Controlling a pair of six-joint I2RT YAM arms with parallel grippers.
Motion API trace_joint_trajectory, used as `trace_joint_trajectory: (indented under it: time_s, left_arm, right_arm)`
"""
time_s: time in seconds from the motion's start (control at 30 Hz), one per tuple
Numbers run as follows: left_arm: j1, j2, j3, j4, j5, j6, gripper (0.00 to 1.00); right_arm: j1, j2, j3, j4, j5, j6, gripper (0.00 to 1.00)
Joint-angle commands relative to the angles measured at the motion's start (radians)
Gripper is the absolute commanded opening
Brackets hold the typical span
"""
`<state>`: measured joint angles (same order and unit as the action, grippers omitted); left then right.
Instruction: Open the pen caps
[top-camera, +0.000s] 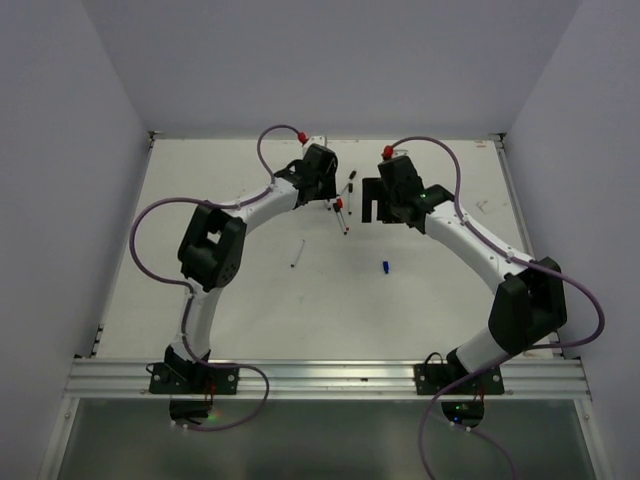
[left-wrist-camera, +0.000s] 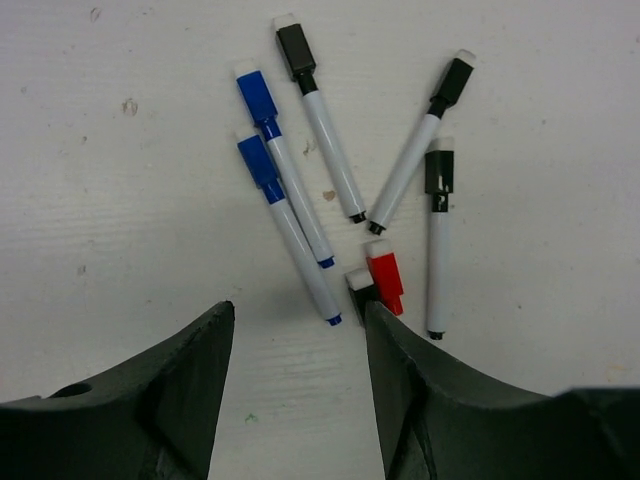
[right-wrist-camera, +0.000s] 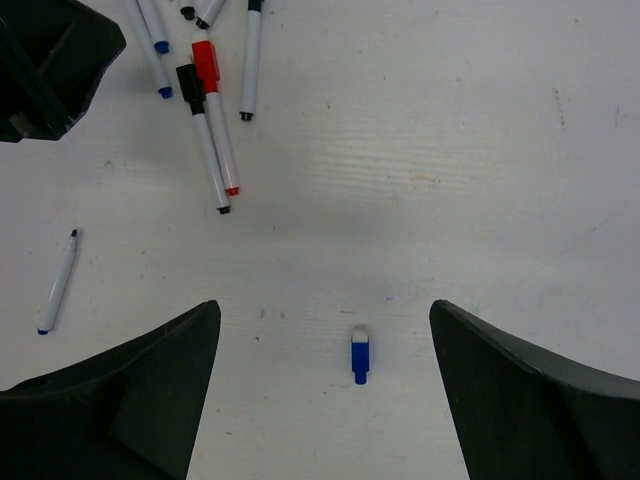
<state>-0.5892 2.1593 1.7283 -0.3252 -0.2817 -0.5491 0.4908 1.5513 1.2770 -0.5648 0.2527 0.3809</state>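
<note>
A cluster of capped white pens lies just ahead of my left gripper (left-wrist-camera: 298, 312), which is half open and closing. Their pen caps are blue (left-wrist-camera: 257, 95) (left-wrist-camera: 259, 160), black (left-wrist-camera: 296, 50) (left-wrist-camera: 452, 82) (left-wrist-camera: 439, 172) and red (left-wrist-camera: 384, 278). One more black cap (left-wrist-camera: 358, 290) is partly hidden by my right-hand finger (left-wrist-camera: 400, 370). A loose blue cap (right-wrist-camera: 360, 355) lies alone on the table between the open fingers of my right gripper (right-wrist-camera: 325, 310), below them and untouched. An uncapped pen (right-wrist-camera: 58, 282) lies apart at the left. From above, both grippers (top-camera: 330, 190) (top-camera: 380, 205) hover at the table's far middle.
The white table (top-camera: 220, 290) is walled by white panels on three sides, with an aluminium rail (top-camera: 330, 378) at the near edge. The left gripper's black body (right-wrist-camera: 45, 60) shows at the top left of the right wrist view, close to the pen cluster.
</note>
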Motion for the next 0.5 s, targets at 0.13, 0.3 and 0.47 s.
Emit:
trace_joint_trajectory:
  time_s: [0.13, 0.3, 0.47]
  left_arm:
    - [0.058, 0.06, 0.062, -0.006, 0.055, -0.009, 0.56]
    - [0.058, 0.089, 0.065, 0.015, 0.091, -0.006, 0.56]
    - [0.058, 0.116, 0.088, 0.014, 0.091, -0.002, 0.56]
  right_arm:
    - [-0.041, 0.018, 0.012, 0.025, -0.024, 0.032, 0.9]
    - [-0.041, 0.01, 0.007, 0.026, -0.023, 0.024, 0.9]
    - [-0.041, -0.011, -0.007, 0.026, -0.017, 0.021, 0.9]
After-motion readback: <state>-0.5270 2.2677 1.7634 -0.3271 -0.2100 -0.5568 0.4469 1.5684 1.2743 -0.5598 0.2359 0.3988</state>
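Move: The left hand, half open, hangs about 8 cm above the table, and the nearer blue-capped pen has its middle some 3 cm ahead and 1 cm left of it. The other blue-capped pen lies about 7 cm ahead, 1 cm left; the red-capped pen's middle is roughly 3 cm back and 6 cm right. From the right hand, the nearer blue-capped pen is some 17 cm ahead, 15 cm left and 15 cm below. The left hand sinks about 5 cm towards the two blue-capped pens, easing forward some 1.5 cm, its fingers tipping about 5 degrees more steeply down and staying half open. On the way down it first swings about 2.5 cm left, then comes back slightly to the right, and it ends still above the table with nothing yet between its fingers. ##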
